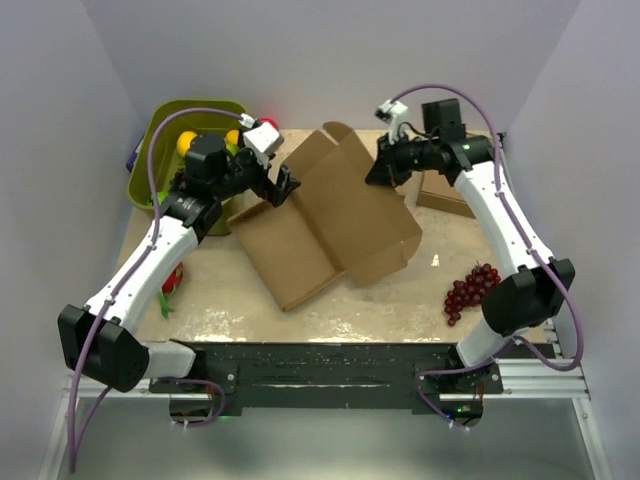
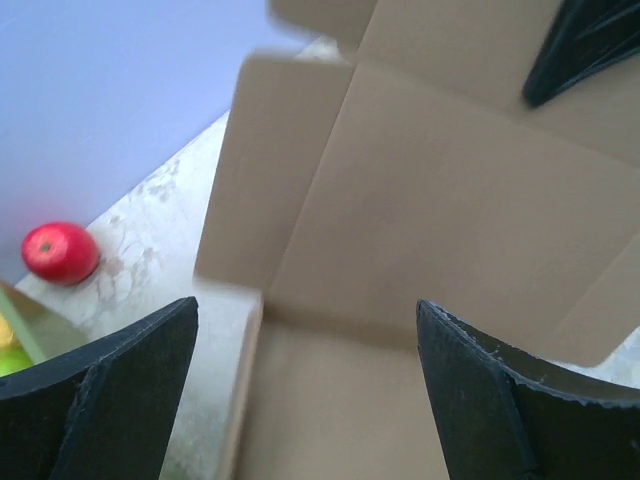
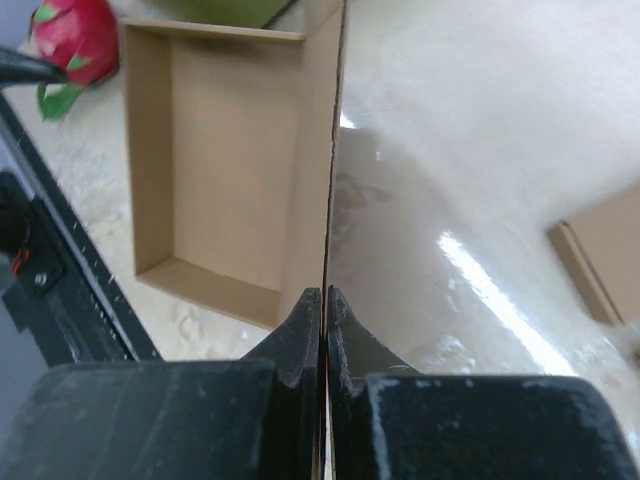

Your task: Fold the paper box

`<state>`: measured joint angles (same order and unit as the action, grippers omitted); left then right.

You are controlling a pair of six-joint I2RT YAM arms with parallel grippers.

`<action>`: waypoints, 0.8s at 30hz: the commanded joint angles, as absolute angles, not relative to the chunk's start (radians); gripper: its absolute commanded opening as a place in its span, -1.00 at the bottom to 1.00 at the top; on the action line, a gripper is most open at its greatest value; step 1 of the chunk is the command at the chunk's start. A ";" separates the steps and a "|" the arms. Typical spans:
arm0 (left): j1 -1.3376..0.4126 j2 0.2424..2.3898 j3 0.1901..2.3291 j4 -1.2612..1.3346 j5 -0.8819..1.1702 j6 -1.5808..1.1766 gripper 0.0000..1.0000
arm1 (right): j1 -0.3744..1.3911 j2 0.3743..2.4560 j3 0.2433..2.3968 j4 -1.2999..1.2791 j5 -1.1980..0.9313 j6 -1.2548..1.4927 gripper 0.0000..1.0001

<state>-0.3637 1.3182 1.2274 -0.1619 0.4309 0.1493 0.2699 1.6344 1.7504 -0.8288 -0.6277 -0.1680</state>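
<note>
The paper box (image 1: 330, 225) is a large brown die-cut cardboard sheet held up partly folded above the middle of the table, with a shallow tray at its near left and flaps raised at the back. My right gripper (image 1: 380, 172) is at its back right edge. In the right wrist view that gripper (image 3: 325, 295) is shut on a thin upright wall of the paper box (image 3: 230, 170), seen edge-on. My left gripper (image 1: 281, 187) hovers at the box's back left corner. Its jaws (image 2: 305, 305) are open over the paper box (image 2: 430, 200) with nothing between them.
A green bin (image 1: 205, 104) with yellow fruit stands at the back left, a red apple (image 1: 268, 122) beside it. A dragon fruit (image 1: 172, 280) lies near left, dark grapes (image 1: 472, 288) near right. A flat brown box (image 1: 445, 195) sits behind the right arm.
</note>
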 commanded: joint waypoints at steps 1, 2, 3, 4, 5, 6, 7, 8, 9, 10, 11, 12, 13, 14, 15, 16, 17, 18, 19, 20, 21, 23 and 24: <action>-0.296 1.304 1.213 -0.095 0.603 0.189 0.89 | 0.344 1.657 1.786 -0.963 -0.647 -0.279 -1.00; -0.282 1.313 1.213 -0.092 0.617 0.186 0.88 | 0.344 1.655 1.781 -0.966 -0.656 -0.284 -1.00; -0.250 1.316 1.212 -0.087 0.633 0.184 0.88 | 0.345 1.654 1.778 -0.966 -0.669 -0.293 -1.00; -0.236 1.319 1.210 -0.083 0.644 0.173 0.88 | 0.347 1.651 1.778 -0.968 -0.690 -0.301 -1.00; -0.224 1.319 1.209 -0.080 0.655 0.170 0.89 | 0.348 1.646 1.776 -0.977 -0.701 -0.310 -1.00; -0.206 1.316 1.204 -0.078 0.667 0.172 0.89 | 0.353 1.643 1.775 -0.979 -0.709 -0.320 -1.00; -0.201 1.313 1.203 -0.077 0.696 0.175 0.89 | 0.353 1.640 1.775 -0.980 -0.712 -0.325 -1.00; -0.196 1.312 1.200 -0.077 0.724 0.176 0.89 | 0.356 1.637 1.769 -0.979 -0.712 -0.327 -1.00; -0.190 1.315 1.201 -0.090 0.762 0.181 0.89 | 0.354 1.635 1.769 -0.979 -0.712 -0.328 -1.00; -0.189 1.324 1.206 -0.107 0.844 0.198 0.89 | 0.356 1.634 1.767 -0.977 -0.710 -0.330 -1.00; -0.189 1.348 1.215 -0.129 0.873 0.204 0.89 | 0.354 1.634 1.767 -0.979 -0.710 -0.330 -1.00; -0.189 1.361 1.232 -0.155 0.893 0.206 0.89 | 0.354 1.632 1.767 -0.980 -0.710 -0.333 -1.00; -0.189 1.373 1.236 -0.164 0.902 0.204 0.89 | 0.354 1.632 1.767 -0.980 -0.709 -0.334 -1.00; -0.189 1.391 1.244 -0.172 0.899 0.206 0.89 | 0.354 1.631 1.766 -0.980 -0.712 -0.336 -1.00; -0.189 1.397 1.246 -0.178 0.896 0.206 0.89 | 0.356 1.628 1.764 -0.980 -0.718 -0.340 -1.00; -0.189 1.404 1.246 -0.175 0.885 0.198 0.89 | 0.356 1.628 1.763 -0.980 -0.722 -0.344 -1.00; -0.189 1.414 1.236 -0.167 0.881 0.187 0.89 | 0.356 1.625 1.758 -0.980 -0.729 -0.344 -1.00; -0.189 1.420 1.233 -0.143 0.871 0.172 0.89 | 0.357 1.626 1.758 -0.980 -0.742 -0.353 -1.00; -0.190 1.431 1.232 -0.137 0.835 0.148 0.89 | 0.357 1.628 1.758 -0.983 -0.750 -0.356 -1.00; -0.190 1.451 1.232 -0.132 0.818 0.135 0.89 | 0.360 1.628 1.756 -0.988 -0.755 -0.360 -1.00; -0.190 1.460 1.235 -0.132 0.805 0.127 0.89 | 0.357 1.628 1.756 -0.988 -0.756 -0.362 -1.00; -0.190 1.470 1.232 -0.124 0.813 0.111 0.86 | 0.362 1.628 1.753 -0.989 -0.756 -0.365 -1.00; -0.190 1.470 1.227 -0.105 0.831 0.106 0.84 | 0.362 1.628 1.752 -0.988 -0.756 -0.367 -1.00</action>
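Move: The lid's left side flap, standing up off the open box, is about 6 cm ahead of the open left hand, 5 cm to its right and perhaps 3 cm lower. From the left hand, the box's tray hangs some 14 cm back, straight in line sideways and about 15 cm lower, and the apple lies roughly 17 cm ahead, 5 cm left, 26 cm down. The right hand already pinches the lid's front flap; that side flap is 14 cm to its left and 6 cm ahead. Back and leftward, about 5 cm and slightly down, the right hand carries the box by its front flap, mostly early on, keeping its pinch and turning some 15 degrees counter-clockwise. The left hand, fingers still wide open, gives way about 3 cm left, eases back right, then sinks 5 cm, swinging clockwise and tipping down around 10 degrees each, to bring its fingers around the side flap's edge. ##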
